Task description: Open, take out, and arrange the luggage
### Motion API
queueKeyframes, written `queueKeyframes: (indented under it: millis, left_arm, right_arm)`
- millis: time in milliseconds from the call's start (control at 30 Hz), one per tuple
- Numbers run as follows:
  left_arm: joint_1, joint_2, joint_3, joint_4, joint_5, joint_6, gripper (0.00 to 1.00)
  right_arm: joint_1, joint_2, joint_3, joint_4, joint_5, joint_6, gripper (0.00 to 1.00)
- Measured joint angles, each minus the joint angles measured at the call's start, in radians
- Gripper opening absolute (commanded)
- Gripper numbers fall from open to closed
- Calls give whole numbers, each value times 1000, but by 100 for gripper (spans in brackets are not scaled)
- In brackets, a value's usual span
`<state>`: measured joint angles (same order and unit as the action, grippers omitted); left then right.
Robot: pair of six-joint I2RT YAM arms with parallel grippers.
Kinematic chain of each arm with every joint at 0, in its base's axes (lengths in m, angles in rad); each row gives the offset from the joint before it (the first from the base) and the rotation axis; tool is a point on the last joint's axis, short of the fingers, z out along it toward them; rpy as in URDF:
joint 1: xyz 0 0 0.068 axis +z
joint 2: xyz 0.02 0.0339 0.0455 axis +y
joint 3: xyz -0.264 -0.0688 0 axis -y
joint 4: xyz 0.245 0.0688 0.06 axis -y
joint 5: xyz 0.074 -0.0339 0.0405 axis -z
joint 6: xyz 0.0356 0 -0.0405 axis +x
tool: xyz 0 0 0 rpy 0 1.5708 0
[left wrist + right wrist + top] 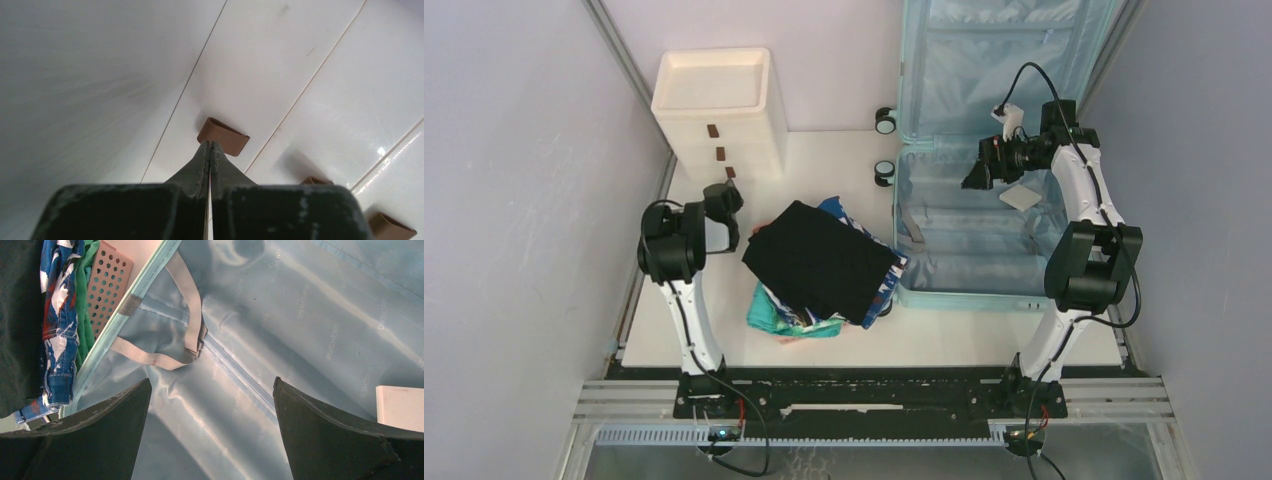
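Note:
The luggage (964, 245) lies open at the right of the table, its lid propped upright against the back wall and its light blue lining (300, 315) bare. My right gripper (973, 178) hovers over the lower half, open, with only lining between its fingers (211, 380). A flat white item (1021, 197) lies in the shell, also in the right wrist view at the right edge (400, 407). My left gripper (723, 196) is shut at the front of the white drawer box, its tips (210, 146) meeting against the lower edge of a brown handle (223, 136).
The white three-drawer box (719, 110) stands at the back left. Folded clothes (824, 262), black on top, are piled at the table's middle on a pink perforated basket (107, 280). Grey elastic straps (187, 305) lie across the lining. Two suitcase wheels (885, 121) stick out leftward.

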<state>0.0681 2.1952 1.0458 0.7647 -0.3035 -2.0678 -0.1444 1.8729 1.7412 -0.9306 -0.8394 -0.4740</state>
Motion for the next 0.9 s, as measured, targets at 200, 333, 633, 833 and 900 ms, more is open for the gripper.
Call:
queueKeyframes:
  millis: [200, 333, 633, 833, 900]
  left_arm:
    - [3, -20, -57, 53, 0, 8, 13]
    - [25, -20, -58, 84, 55, 5, 18]
    - [174, -256, -198, -121, 257, 309, 24]
    - [186, -483, -201, -356, 311, 824, 28]
    - [177, -562, -201, -421, 315, 1011, 33]
  right_arm:
    - [-1, 0, -9, 0, 0, 0, 100]
    - [-4, 0, -13, 0, 0, 0, 100]
    - [-10, -11, -21, 1, 0, 0, 100]
    - [-11, -12, -21, 0, 0, 0, 100]
    - [-11, -12, -21, 0, 0, -1, 100]
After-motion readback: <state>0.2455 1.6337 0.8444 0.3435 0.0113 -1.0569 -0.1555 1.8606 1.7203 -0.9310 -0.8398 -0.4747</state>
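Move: The left gripper, fingers shut, points at the white cabinet's bottom drawer tab, about 3 cm ahead, level left-right and roughly 1 cm higher. The middle drawer tab is some 7 cm straight above that one. The clothes pile lies about 19 cm back and 24 cm to the left gripper's right, near its height. From the idle right gripper, the bottom drawer tab is about 15 cm ahead, 62 cm left and 14 cm lower. Back the left gripper away from the bottom drawer tab, low at first, then lifting as you go: about 10 cm back and 6 or 7 cm up in all. Part the shut fingers to roughly a quarter open, and in the second half roll the wrist strongly, left side rising, while the fingers swing clockwise. ##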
